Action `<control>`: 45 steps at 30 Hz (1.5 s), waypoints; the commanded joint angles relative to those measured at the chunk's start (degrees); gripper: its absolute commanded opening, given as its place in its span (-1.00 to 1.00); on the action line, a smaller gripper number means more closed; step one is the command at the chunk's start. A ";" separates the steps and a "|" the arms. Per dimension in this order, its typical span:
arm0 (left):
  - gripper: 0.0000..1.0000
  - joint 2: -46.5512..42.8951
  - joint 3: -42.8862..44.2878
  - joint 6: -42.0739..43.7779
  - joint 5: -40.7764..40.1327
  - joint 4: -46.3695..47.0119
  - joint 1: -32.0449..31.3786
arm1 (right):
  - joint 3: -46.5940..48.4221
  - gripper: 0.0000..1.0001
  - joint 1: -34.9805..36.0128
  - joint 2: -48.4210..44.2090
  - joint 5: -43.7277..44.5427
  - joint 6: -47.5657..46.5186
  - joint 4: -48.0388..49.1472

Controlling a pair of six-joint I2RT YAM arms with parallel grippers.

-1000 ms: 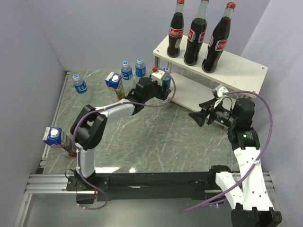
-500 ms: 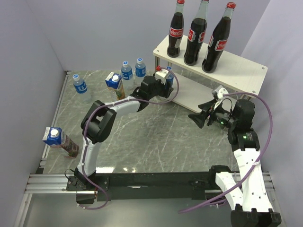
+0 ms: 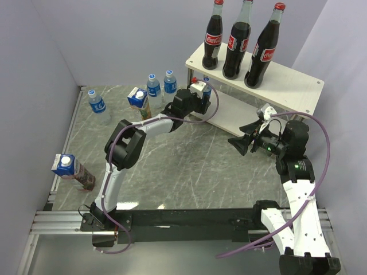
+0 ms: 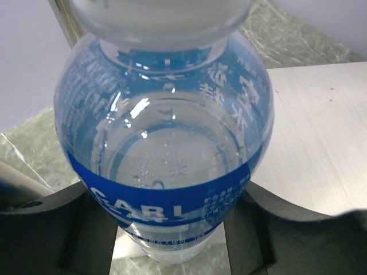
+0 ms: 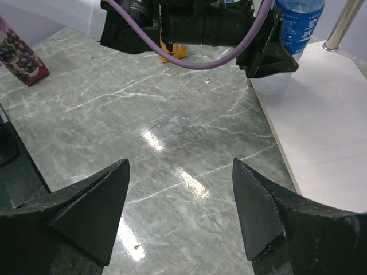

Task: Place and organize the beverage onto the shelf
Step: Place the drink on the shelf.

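Observation:
My left gripper (image 3: 202,101) is shut on a small clear blue-labelled water bottle (image 4: 166,143), held upright at the left end of the shelf's lower board (image 3: 243,117). In the right wrist view the bottle (image 5: 298,23) stands over that board's far left corner (image 5: 327,126). Three cola bottles (image 3: 236,41) stand on the shelf's top board (image 3: 289,83). Three more water bottles (image 3: 153,87) (image 3: 170,82) (image 3: 97,104) and two juice cartons (image 3: 137,100) (image 3: 70,171) are on the table to the left. My right gripper (image 3: 241,142) is open and empty in front of the shelf.
The marble table (image 3: 183,166) is walled at the back and both sides. A silver shelf leg (image 5: 344,23) stands just left of the held bottle. The left arm's purple cable (image 5: 195,60) loops across the right wrist view.
My left gripper has carried the water bottle a little further right and back, toward the shelf's left end. The right arm has not moved.

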 commanded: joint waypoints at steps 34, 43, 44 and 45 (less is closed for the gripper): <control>0.54 -1.16 2.60 -0.53 -2.32 10.58 1.15 | -0.54 0.57 -0.70 -0.55 -1.58 0.49 2.97; 0.99 -3.71 0.23 -0.89 -3.11 11.28 1.07 | -0.45 0.56 -1.14 -0.64 -1.66 0.41 2.97; 0.99 -4.15 -0.73 -0.89 -3.29 11.46 1.07 | -0.54 0.56 -1.23 -0.64 -1.75 0.41 2.97; 0.99 -5.11 -1.26 -0.71 -3.46 11.54 1.07 | -0.54 0.56 -1.14 -0.64 -1.75 0.41 2.97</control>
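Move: The water bottle, still gripped by the left hand, is at the left end of the lower shelf board; its spot there is about 1 cm ahead and 2 cm right of that hand, with the board some 8 cm below. The front-left shelf post is roughly 3 cm ahead and 6 cm left. On the table a water bottle stands about 6 cm ahead and 14 cm left, another 5 cm ahead and 20 cm left. From the right hand, the spot lies about 27 cm ahead, 12 cm left and well below. The water bottle is eased barely a centimetre forward and a little right, farther in over the lower board, by the left hand, which then stays nearly still. Its fingers spread from about two-thirds to fully open and release the bottle, while the hand rises some 2.5 cm, the fingertips tipping up about 5 degrees, still straddling it. ##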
